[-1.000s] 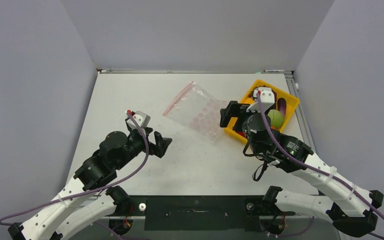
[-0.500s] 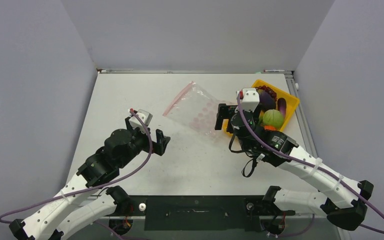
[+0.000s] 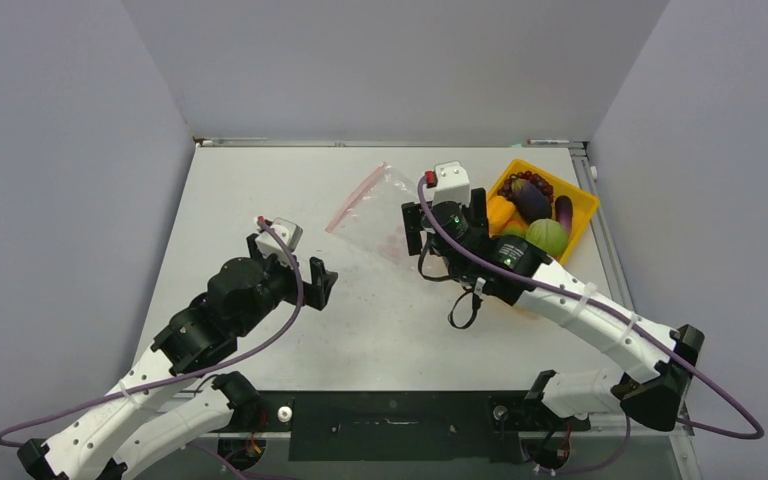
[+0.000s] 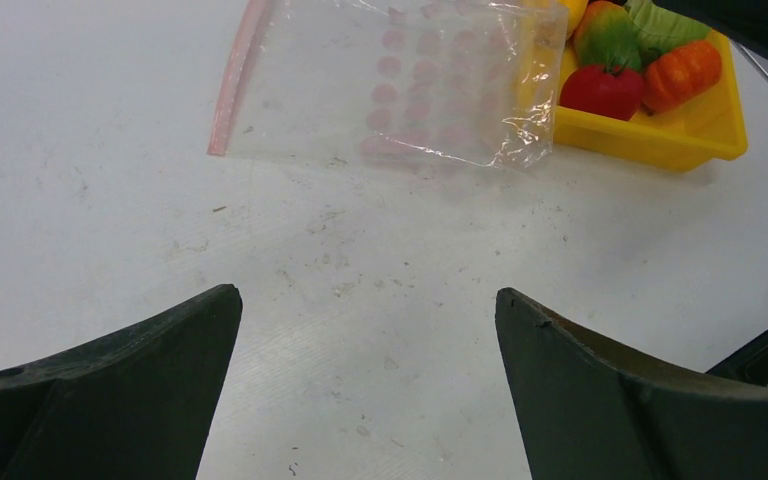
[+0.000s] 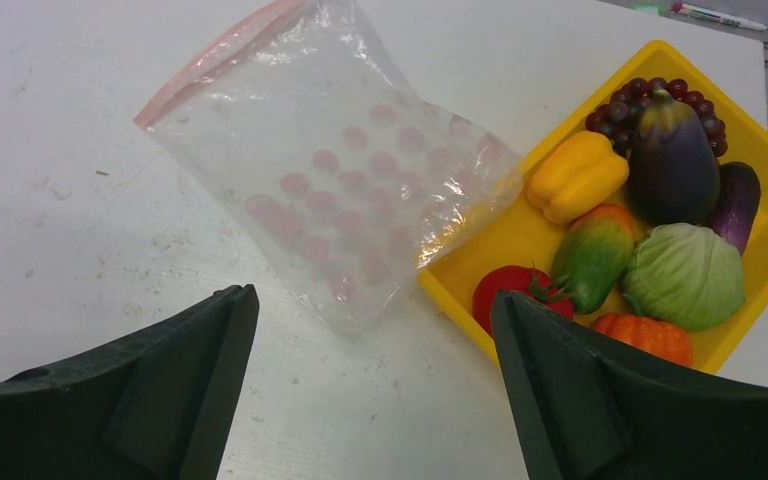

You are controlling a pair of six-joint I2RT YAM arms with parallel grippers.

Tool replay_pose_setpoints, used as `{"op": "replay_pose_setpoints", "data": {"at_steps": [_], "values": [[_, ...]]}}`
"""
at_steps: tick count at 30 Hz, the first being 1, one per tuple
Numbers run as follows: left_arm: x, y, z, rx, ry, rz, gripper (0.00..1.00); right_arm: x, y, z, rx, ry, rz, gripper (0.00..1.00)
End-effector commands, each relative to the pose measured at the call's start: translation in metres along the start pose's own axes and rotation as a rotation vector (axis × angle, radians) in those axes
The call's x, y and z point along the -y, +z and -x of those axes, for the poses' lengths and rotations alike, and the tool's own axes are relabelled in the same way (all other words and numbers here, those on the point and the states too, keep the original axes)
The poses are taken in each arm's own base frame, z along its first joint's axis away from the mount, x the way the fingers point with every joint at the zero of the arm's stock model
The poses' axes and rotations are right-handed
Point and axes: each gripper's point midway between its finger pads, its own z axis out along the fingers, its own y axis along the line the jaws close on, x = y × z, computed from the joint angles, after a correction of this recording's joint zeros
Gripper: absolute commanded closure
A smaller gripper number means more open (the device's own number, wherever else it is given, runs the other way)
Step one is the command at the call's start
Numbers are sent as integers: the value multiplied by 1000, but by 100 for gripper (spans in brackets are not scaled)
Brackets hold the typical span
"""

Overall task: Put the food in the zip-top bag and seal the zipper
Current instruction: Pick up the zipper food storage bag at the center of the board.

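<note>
The zip-top bag lies flat and empty on the table, clear with pink dots. Its pink zipper runs along the far-left edge. The food sits in a yellow tray: grapes, eggplant, yellow pepper, a green round piece, tomato, orange pumpkin. My right gripper hangs open over the bag's right end, beside the tray. My left gripper is open above bare table, short of the bag.
The yellow tray stands at the table's right edge, its near corner under the bag's end. Grey walls close in the left, back and right sides. A metal rail runs along the right edge.
My right arm has swung left, from above the tray to above the bag's right end, uncovering the food. The left arm has barely moved. Both grippers stay open.
</note>
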Motion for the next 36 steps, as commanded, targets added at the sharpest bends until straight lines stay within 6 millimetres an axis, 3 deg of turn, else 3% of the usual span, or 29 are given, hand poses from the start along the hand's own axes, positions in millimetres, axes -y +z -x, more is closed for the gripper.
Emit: {"op": "replay_pose_setpoints", "data": {"at_steps": [1,7,22,36], "values": [[1,-7,25,65,-11,7,4,-10,18,9,-32,-47,60,10],[-1,-9,26,71,-13,17,4,-15,47,2,-96,-49,108,10],[-2,-12,29,83,-17,14,4,8,126,-7,-204,-47,73,10],[0,-13,28,81,-16,4,4,10,192,-29,-274,-52,84,10]]}}
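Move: The zipper food storage bag lies flat some 24 cm ahead of the open right hand, about 6 cm to its left and roughly 26 cm below. Its zipper strip is farther off, around 31 cm ahead and 15 cm left. In the yellow bin, the tomato sits about 13 cm ahead and 15 cm right of that hand, the yellow pepper 27 cm ahead and 19 cm right. From the left hand the bag is about 30 cm ahead, 17 cm right. Reaching out and sinking towards the zipper bag, the right hand travels about 14 cm forward and 12 cm down, hardly shifting sideways overall. Its wrist tips the fingers nearly 20 degrees further downward on the way; they stay wide open, ending still above the table with no touch on the bag to be seen. ##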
